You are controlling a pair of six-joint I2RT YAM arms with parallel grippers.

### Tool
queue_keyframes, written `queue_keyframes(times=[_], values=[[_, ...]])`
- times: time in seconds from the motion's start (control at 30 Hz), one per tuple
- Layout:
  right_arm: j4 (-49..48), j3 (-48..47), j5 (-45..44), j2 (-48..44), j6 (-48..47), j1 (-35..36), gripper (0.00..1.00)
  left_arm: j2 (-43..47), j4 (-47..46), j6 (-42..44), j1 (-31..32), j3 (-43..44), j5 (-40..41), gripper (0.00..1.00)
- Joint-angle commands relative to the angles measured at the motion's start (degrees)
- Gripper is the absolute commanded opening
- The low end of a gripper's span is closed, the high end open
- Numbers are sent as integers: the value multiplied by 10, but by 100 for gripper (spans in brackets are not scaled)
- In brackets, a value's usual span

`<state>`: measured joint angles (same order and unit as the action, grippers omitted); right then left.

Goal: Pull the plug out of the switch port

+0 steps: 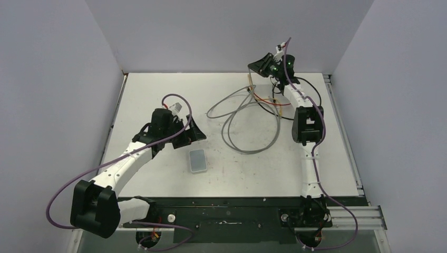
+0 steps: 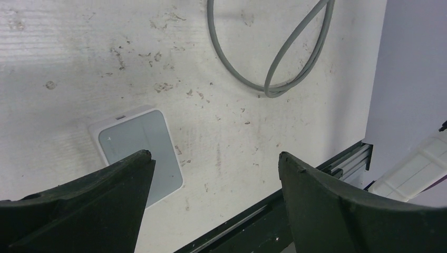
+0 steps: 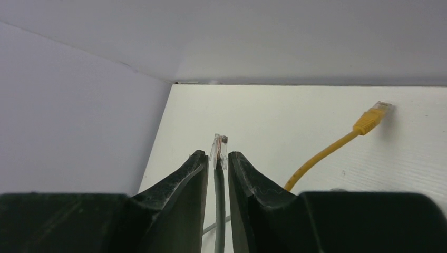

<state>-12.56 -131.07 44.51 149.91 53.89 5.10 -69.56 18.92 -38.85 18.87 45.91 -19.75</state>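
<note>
The small pale grey-white switch box (image 1: 197,161) lies flat on the table, with nothing plugged into the narrow edge that shows. In the left wrist view the box (image 2: 138,136) sits partly under the left finger. My left gripper (image 1: 190,134) hangs just beyond the box, open and empty (image 2: 215,154). Raised at the far back of the table, my right gripper (image 1: 254,67) is shut on the grey cable just behind its clear plug (image 3: 219,145), which sticks out past the fingertips (image 3: 216,155). The switch port itself cannot be made out.
The grey cable (image 1: 248,126) lies in loose loops mid-table, and its loop end shows in the left wrist view (image 2: 279,74). A yellow cable with its own plug (image 3: 366,120) lies at the back. Walls close in three sides; a black rail (image 1: 237,203) runs along the near edge.
</note>
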Motion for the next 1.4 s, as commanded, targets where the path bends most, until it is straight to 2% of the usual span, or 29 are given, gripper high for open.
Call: queue_keyframes(times=[0.0,0.27,0.53,0.67,0.73,1.0,1.37], values=[[27,-4,-39,-20,-52,-6,26,-14,-48,-7,15,40,-16,86],[95,-6,-66,-45,-114,-9,39,-19,-57,-8,23,39,-17,86],[139,26,-86,-100,-148,-11,68,-14,-54,-5,23,31,-15,86],[148,90,-108,-168,-158,-10,85,-8,-57,-7,23,23,-13,86],[154,125,-115,-205,-161,-9,90,-5,-58,-9,23,19,-11,86],[175,317,-139,-372,-186,22,97,-7,-69,-10,23,9,-17,86],[296,596,-172,-589,-286,182,95,13,-63,-4,23,-12,-16,88]])
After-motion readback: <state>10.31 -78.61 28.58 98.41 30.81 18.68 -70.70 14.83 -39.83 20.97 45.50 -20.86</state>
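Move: The right gripper still has the grey cable's plug between its fingertips, high over the far edge. The yellow plug lies on the table about 11 cm ahead of this hand, 1 cm right and 17 below; the red cable is some 4 cm back and 10 right, the grey coil's middle about 18 back and 2 left, the switch some 37 back and 22 left, all down on the table. From the left gripper the yellow plug is about 44 cm ahead, 23 right and 13 below. Lower the right gripper some 4 or 5 cm, easing slightly right, while spreading its fingers to let go of the grey cable's plug. Then, opening fully, lift it about 11 cm and pull it back over the grey coil, away from the far edge and faster and faster, some 23 cm back in all; swing left and sink a little at the end, fingers tipping downwards. ##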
